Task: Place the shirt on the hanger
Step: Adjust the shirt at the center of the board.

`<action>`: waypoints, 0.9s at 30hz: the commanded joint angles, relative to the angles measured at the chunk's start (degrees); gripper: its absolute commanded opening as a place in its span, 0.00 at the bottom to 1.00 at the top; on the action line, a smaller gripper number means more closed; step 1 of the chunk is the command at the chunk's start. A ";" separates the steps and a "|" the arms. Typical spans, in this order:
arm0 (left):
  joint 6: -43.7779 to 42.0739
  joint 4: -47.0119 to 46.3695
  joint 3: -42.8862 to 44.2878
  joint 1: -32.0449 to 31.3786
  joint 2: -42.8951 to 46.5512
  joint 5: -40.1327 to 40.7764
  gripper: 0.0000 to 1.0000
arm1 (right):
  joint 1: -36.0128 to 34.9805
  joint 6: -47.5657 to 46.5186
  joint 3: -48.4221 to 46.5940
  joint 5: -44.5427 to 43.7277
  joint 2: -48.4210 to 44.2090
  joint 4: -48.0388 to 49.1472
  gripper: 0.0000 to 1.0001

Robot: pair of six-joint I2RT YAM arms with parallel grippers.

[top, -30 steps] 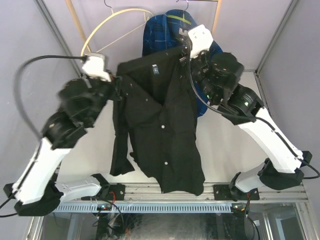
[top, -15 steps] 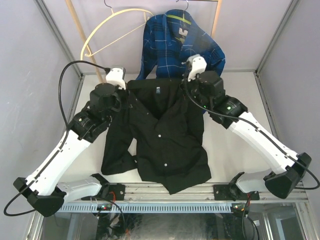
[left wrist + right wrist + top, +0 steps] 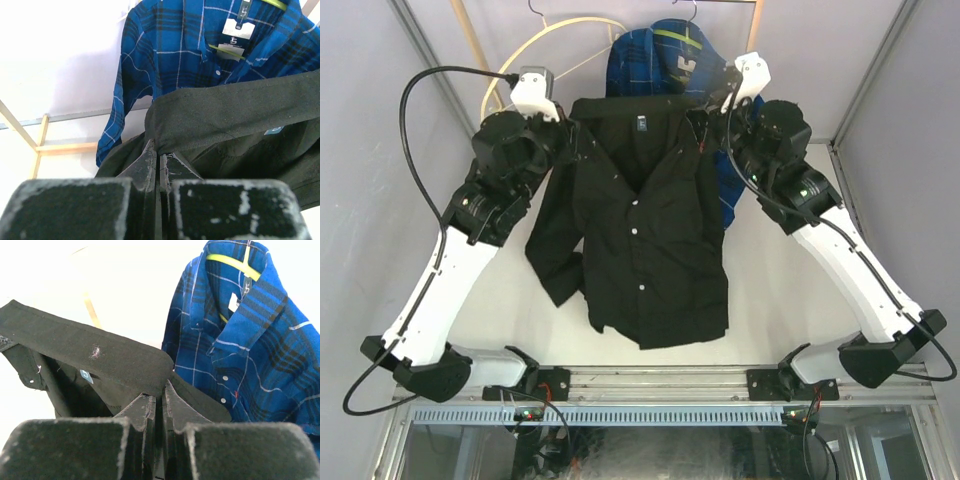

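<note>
The black shirt [image 3: 650,230] hangs spread open between my two arms, collar at the top, its tail above the table's near edge. My left gripper [image 3: 572,112] is shut on the shirt's left shoulder, with cloth pinched between the fingertips [image 3: 150,160]. My right gripper [image 3: 708,98] is shut on the other shoulder, beside the collar end [image 3: 100,352]. The pale cream hanger [image 3: 575,19] hangs empty on the rail behind and left of the shirt, its hook [image 3: 534,12] at the top. The collar's upper edge is level with the hanger's lower end.
A blue plaid shirt [image 3: 672,60] on its own yellow-green hanger [image 3: 230,262] hangs right behind the black shirt. Wooden rack posts [image 3: 470,40] stand at the back. Grey walls close in both sides, and a metal rail [image 3: 650,378] runs along the near edge.
Both arms have carried the shirt toward the back. The shoulders are pulled wider apart. The collar now partly covers the blue plaid shirt.
</note>
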State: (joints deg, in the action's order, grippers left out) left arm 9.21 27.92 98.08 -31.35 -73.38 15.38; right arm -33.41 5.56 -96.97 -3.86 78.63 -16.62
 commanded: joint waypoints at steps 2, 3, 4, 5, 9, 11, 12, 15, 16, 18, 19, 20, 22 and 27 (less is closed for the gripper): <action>-0.50 1.01 1.77 1.91 -0.28 0.42 0.00 | 1.85 0.58 -2.01 -0.53 -1.12 0.08 0.00; 0.27 0.59 -0.45 1.91 0.85 -0.26 0.00 | 1.59 1.07 -0.07 -0.45 -2.55 0.18 0.00; 1.20 0.27 -2.87 1.95 2.29 -0.91 0.00 | 1.26 1.25 3.07 -0.34 -4.16 0.26 0.00; 2.05 -0.01 -5.16 1.92 3.72 -1.78 0.00 | 0.66 1.34 5.45 -0.51 -5.96 0.08 0.00; 4.53 0.56 -12.95 1.32 10.99 -6.14 0.00 | -4.48 0.93 12.29 -3.51 -13.06 -2.10 0.00; 3.68 2.20 -14.39 -2.41 14.02 -5.13 0.00 | -8.25 0.48 13.81 -5.84 -15.36 -3.80 0.00; 2.73 3.49 -14.56 -4.85 15.20 -2.64 0.00 | -10.58 0.24 14.21 -7.52 -16.19 -4.80 0.00; 3.72 6.96 -15.19 -10.27 18.50 2.03 0.00 | -17.24 -0.50 14.98 -14.27 -18.58 -6.62 0.00; 4.95 7.38 -16.95 -10.69 19.41 2.04 0.00 | -18.44 0.18 15.26 -15.77 -19.08 -7.02 0.00; 6.54 7.59 -20.33 -10.83 20.88 1.67 0.00 | -19.06 2.25 16.89 -16.36 -19.80 -8.57 0.00; 7.08 7.60 -22.38 -10.88 21.33 1.93 0.00 | -19.06 3.47 18.11 -16.40 -20.10 -9.06 0.00; 7.60 7.48 -24.45 -10.84 21.72 2.16 0.00 | -18.91 4.56 19.35 -16.26 -20.16 -9.82 0.00; 8.51 7.79 -28.19 -10.88 21.83 1.56 0.00 | -18.30 6.94 21.85 -14.42 -19.84 -11.41 0.00; 10.21 8.39 -35.79 -10.91 21.02 -2.86 0.00 | -17.39 13.15 28.42 -8.44 -20.05 -14.24 0.00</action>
State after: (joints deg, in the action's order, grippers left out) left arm 16.80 34.92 67.70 -42.39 -51.05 14.24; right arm -51.27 12.01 -72.75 -14.57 59.33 -28.21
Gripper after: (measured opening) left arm 0.012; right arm 0.009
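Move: Both grippers hold the black shirt stretched by its collar. The board's middle lies about 45 cm below the left gripper, some 13 cm to its right and roughly 4 cm back; from the right gripper it is 7 cm left, 5 cm back and equally far down. The blue plaid shirt hangs about 30 cm ahead of the left gripper, 19 cm right and a little lower; the empty hanger is 28 cm ahead, 10 cm left and about level. Keep both grippers shut on the collar and lower them together towards the board, drawing back about 12 cm away from the blue plaid shirt, rising a touch mid-pull, then sinking steeply to finish some 13 cm lower. Tip both sets of fingers down about 15 degrees while turning the left hand slightly clockwise and the right slightly the other way. ##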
